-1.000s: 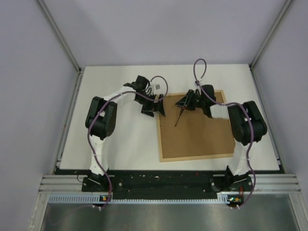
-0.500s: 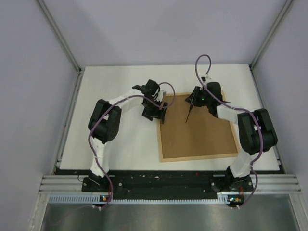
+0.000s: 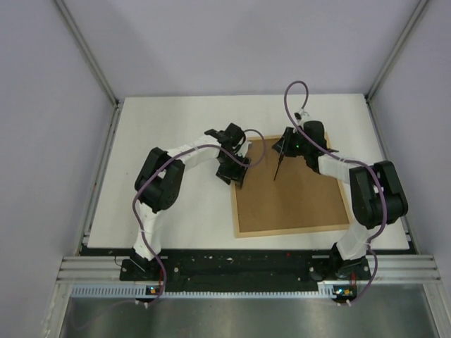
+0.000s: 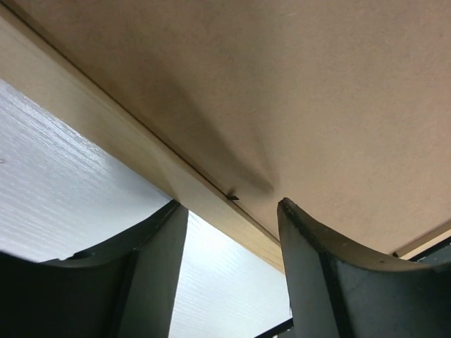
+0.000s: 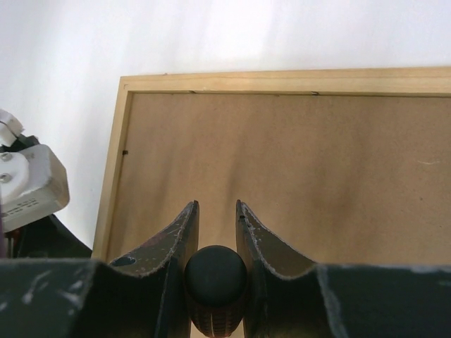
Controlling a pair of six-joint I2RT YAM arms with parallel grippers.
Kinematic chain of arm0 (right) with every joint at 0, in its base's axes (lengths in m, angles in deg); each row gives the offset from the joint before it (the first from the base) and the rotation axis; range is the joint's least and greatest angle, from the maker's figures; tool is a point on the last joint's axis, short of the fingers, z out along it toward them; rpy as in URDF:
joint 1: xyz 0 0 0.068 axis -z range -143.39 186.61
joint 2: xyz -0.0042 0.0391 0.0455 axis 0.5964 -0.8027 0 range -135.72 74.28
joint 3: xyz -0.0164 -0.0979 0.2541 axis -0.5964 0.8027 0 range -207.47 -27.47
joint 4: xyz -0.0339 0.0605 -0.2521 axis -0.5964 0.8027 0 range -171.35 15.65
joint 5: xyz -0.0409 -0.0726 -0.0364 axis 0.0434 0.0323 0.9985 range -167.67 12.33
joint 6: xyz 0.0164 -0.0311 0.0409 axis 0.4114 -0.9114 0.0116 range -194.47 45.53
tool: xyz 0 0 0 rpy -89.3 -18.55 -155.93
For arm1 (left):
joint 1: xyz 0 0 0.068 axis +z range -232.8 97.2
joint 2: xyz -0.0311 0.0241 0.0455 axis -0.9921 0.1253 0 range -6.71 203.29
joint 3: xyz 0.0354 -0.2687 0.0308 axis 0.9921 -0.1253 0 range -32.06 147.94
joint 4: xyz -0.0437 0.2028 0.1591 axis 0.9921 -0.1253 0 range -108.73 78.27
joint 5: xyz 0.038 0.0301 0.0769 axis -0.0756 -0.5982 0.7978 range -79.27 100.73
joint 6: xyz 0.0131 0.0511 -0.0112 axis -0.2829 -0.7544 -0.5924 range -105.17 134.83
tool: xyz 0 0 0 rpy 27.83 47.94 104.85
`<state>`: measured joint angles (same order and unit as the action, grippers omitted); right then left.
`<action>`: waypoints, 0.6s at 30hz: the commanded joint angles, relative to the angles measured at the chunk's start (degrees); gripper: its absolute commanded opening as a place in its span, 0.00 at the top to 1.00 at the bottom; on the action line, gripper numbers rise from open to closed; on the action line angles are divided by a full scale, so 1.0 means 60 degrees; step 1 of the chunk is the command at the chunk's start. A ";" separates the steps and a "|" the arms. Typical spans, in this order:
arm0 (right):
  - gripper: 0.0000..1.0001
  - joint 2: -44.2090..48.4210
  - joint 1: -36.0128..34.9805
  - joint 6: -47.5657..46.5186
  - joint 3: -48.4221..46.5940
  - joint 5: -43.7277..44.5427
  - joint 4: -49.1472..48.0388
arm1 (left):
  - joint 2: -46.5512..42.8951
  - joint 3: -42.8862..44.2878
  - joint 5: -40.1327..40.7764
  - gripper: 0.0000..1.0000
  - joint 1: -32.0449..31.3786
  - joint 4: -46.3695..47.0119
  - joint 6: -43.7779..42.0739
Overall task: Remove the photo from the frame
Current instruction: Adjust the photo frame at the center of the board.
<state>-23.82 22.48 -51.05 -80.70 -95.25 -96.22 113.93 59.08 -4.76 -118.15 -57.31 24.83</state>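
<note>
The frame (image 3: 289, 229) lies face down on the table, its brown backing board (image 3: 296, 197) facing up. The photo is hidden under the board. My left gripper (image 3: 236, 174) is at the frame's left rim near the far corner. In the left wrist view it (image 4: 231, 205) is open, one finger (image 4: 151, 239) over the table and the other (image 4: 317, 246) over the board, with the pale rim (image 4: 106, 134) running between them. My right gripper (image 3: 283, 146) hangs over the board's far part, shut on a tool's round black handle (image 5: 215, 274). The tool's thin shaft (image 3: 277, 167) points down at the board.
The white table (image 3: 176, 204) stretches left of the frame. Grey walls and metal posts surround it. In the right wrist view the left arm's white housing (image 5: 28, 183) sits just outside the frame's left rim (image 5: 113, 162).
The left gripper has moved nearer onto the frame's left rim, its jaws narrowing. The right gripper carried the tool right and further back, then slowed.
</note>
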 commanded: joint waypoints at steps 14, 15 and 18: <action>1.00 0.0677 -0.0018 -0.0285 0.0024 -0.0336 -0.0378 | 0.1045 0.0836 0.0985 0.58 0.0121 -0.0284 0.0179; 1.00 0.0691 -0.0003 -0.0285 0.0024 -0.0336 -0.0378 | 0.1104 0.0866 0.0970 0.62 0.0150 -0.0284 0.0179; 1.00 0.0677 -0.0003 -0.0314 0.0025 -0.0394 -0.0407 | 0.1178 0.0895 0.0970 0.66 0.0165 -0.0328 0.0179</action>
<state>-22.23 22.50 -51.58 -80.70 -96.58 -96.27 117.49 64.02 -1.94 -117.59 -62.01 27.02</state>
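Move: The stretch of the photo frame's left rail to be gripped runs right under the left hand, between its open fingers, about 1 cm to the left and 1 cm down. From this hand, the frame's far left corner is some 15 cm ahead and 4 cm right, the near left corner about 18 cm back and level sideways. From the right hand, that rail stretch lies about 14 cm left, 11 cm back and 7 cm below. The left hand, fingers pointing down astride the photo frame's left rail, eases about 1 cm forward and to its left while sinking half a centimetre and tilting some 5 degrees, and its fingers close from about two thirds open to a bit over one third, one coming in to the rail's outer side and the other to its inner edge beside the small metal point, to pinch the rail. The right hand keeps hold of the screwdriver and lifts it clear over the backing board by just over 1 cm. ##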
